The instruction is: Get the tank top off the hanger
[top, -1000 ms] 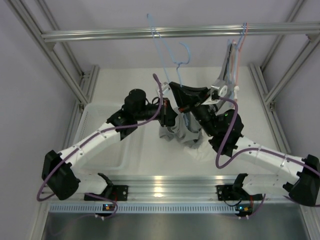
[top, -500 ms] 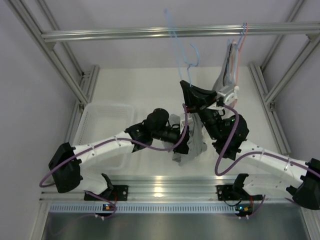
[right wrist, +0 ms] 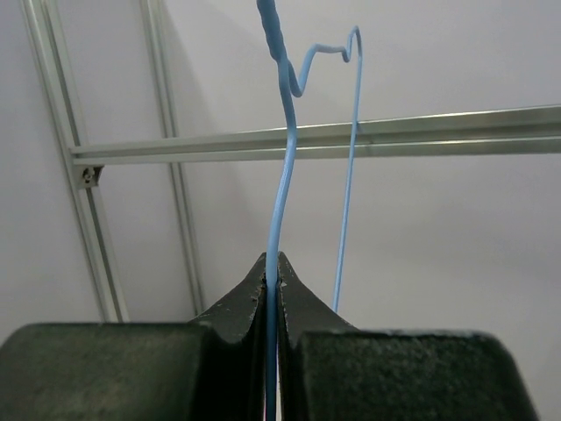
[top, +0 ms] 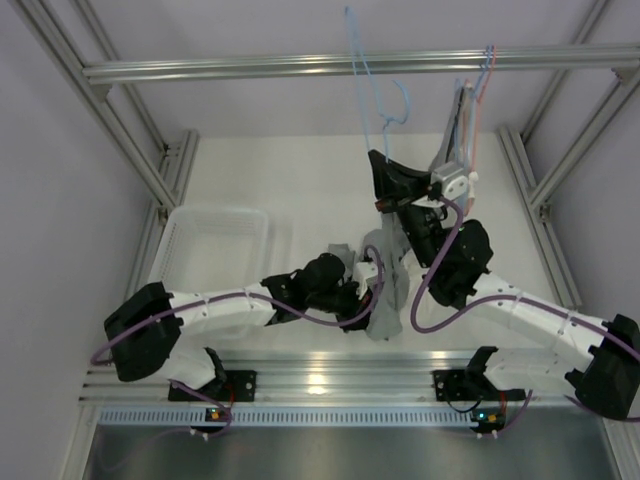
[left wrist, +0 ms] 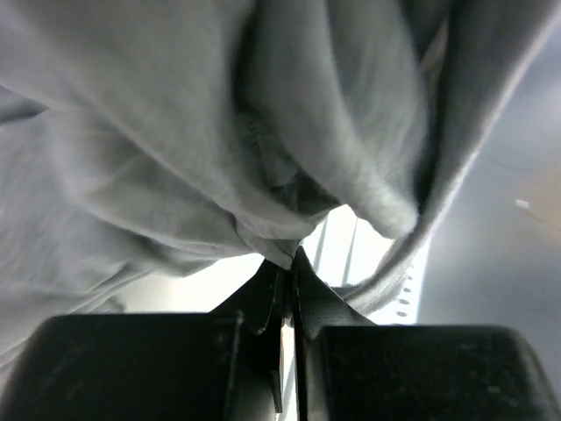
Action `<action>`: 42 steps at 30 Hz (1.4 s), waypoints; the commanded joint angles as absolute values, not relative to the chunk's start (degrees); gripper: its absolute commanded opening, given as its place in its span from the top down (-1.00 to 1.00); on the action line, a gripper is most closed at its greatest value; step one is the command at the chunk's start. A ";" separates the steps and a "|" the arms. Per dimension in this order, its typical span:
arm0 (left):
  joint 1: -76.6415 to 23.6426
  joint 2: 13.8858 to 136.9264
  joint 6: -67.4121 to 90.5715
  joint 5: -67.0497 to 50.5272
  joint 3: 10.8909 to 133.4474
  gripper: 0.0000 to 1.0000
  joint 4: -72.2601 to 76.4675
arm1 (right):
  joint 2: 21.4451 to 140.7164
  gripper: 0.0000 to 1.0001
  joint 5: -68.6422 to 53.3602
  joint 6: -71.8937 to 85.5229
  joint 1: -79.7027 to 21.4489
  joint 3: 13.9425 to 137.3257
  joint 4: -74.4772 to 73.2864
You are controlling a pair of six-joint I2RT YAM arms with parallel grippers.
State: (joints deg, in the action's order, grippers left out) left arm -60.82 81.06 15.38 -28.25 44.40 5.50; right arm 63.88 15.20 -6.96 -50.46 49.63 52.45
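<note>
The blue wire hanger (top: 375, 90) stands upright above the table's middle. My right gripper (top: 383, 190) is shut on its lower wire; in the right wrist view the wire (right wrist: 285, 167) runs up from between the closed fingertips of the gripper (right wrist: 272, 263). The grey tank top (top: 388, 285) hangs crumpled below the right gripper, down toward the table's near edge. My left gripper (top: 366, 300) is shut on its lower fabric. In the left wrist view the gripper (left wrist: 287, 261) pinches a fold of the grey cloth (left wrist: 219, 132), which fills the view.
A white mesh basket (top: 215, 250) sits on the table at the left. Several more hangers (top: 470, 95) hang from the overhead rail (top: 250, 68) at the back right. Aluminium frame posts stand on both sides.
My left gripper has pulled the tank top right and down toward the near edge. My right gripper has carried the hanger to the right.
</note>
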 commanded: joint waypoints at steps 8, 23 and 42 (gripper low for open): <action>-62.31 88.59 18.80 -12.06 42.80 1.00 6.77 | 65.57 1.00 14.16 -1.58 -48.96 57.30 59.59; -62.23 70.06 39.29 35.52 41.49 -0.98 -17.13 | 56.43 1.00 21.18 6.50 -49.04 66.89 8.20; -62.23 46.93 33.31 31.29 46.49 -0.98 -29.88 | 55.28 1.00 28.83 16.27 -49.04 77.52 -23.82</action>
State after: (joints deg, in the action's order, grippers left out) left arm -62.04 47.59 35.11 31.75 44.31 -27.42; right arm 54.98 26.04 15.25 -49.63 74.04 -18.15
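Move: The left hand already pinches the tank top, whose heap lies about 6 cm ahead, 2 cm to the right and roughly 10 cm below. A white cloth lies on the table some 12 cm to the right of the heap, level with it, and the white basket about 33 cm left of this hand and 8 ahead. From the right hand, holding the hanger, the tank top is around 10 cm back, 3 right and 42 below. The left hand sinks about 8 cm towards the table with the pinched cloth, then swings forward and left, wrist turning some 60 degrees counter-clockwise, opens wide to let go of the tank top, and backs off left and upward towards the basket. The right hand keeps its pinch on the hanger, rises slightly, then swings right and down, fingers tipping downward. ##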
